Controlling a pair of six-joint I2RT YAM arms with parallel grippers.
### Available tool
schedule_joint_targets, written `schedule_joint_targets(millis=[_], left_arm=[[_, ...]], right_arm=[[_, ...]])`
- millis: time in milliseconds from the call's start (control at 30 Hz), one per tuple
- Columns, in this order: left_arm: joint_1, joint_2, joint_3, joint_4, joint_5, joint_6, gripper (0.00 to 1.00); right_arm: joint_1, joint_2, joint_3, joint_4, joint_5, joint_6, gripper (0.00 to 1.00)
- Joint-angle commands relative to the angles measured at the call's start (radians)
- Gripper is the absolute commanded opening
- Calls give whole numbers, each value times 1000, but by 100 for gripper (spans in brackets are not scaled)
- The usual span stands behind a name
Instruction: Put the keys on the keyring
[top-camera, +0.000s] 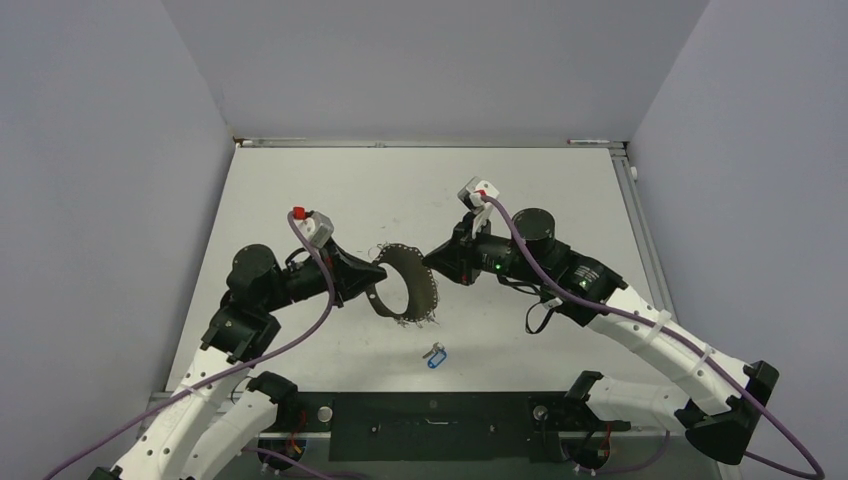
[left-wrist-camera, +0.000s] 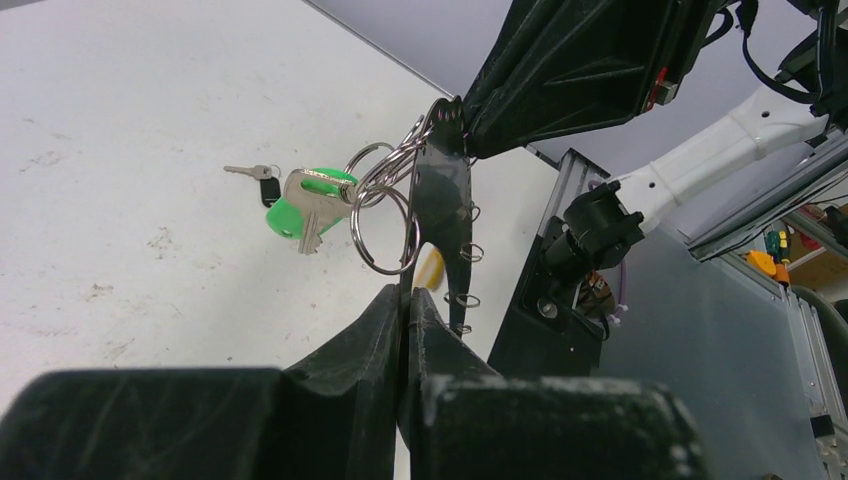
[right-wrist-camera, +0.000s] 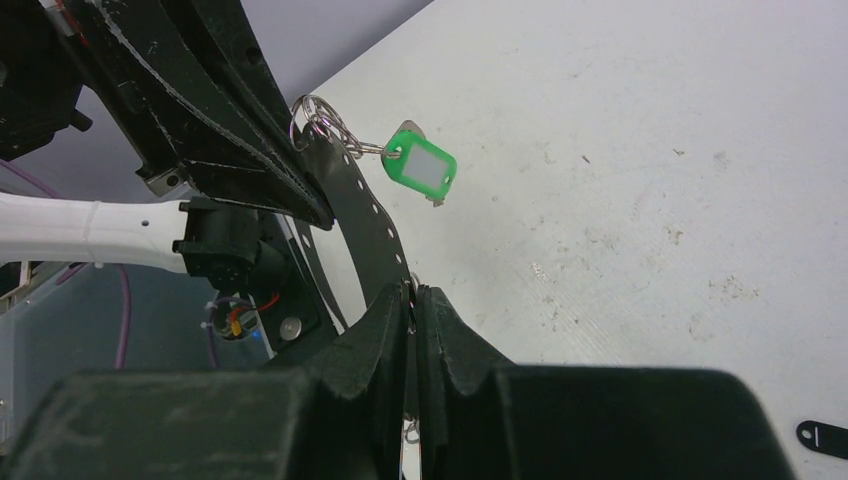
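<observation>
The keyring is a wide dark perforated band bent into a loop, with small wire rings along its edge, held above the table between both arms. My left gripper is shut on the band's near edge. My right gripper is shut on the opposite side of the band. A silver key with a green tag hangs from wire rings at the band's top, also visible in the right wrist view. Another key with a blue tag lies on the table below the loop.
A small key with a black tag lies on the table beyond the green one. A black tag lies at the right wrist view's lower right corner. The dark base plate runs along the near edge. Grey walls close three sides.
</observation>
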Motion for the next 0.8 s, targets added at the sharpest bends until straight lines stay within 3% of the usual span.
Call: schedule_joint_targets(millis=[0,400,600,767], left_arm=[[26,-3,39,-59,-123,20,0],[78,-13,30,-52,-185,-23,0],[78,-16,27,-42,-149,-19,0],[78,-30,17,-5,-70,-28,0]], right_arm=[[-48,-39,81,-14,82,-16,5],[-95,-76,80,-63,95,-39,5],[-103,-54,64,-42,52,-39,7],[-105,-55,-22,58,-27,-106,42]])
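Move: The left gripper already holds the keyring by its left rim; the disc's middle lies about 4 cm to that hand's right and 4 cm below it. The right gripper still pinches the right rim, with the disc's middle about 4 cm to its left, 2 cm back and 4 cm below. The green-tagged key hangs some 5 cm ahead and 3 cm right of the left hand, 2 cm lower. From the right hand, the loose blue-tagged key lies almost straight below, about 30 cm down, and the loose black-tagged key about 22 cm ahead, 14 cm right and 30 cm down. Pull the keyring between both grippers until the right one comes free of the rim. Draw the right gripper away from the disc, about 4 cm to the right and forward and rising slightly, then part its fingers to about a third open. Keep the left gripper shut on the keyring and carry it some 4 cm forward and left, turning it about 10 degrees counter-clockwise. ##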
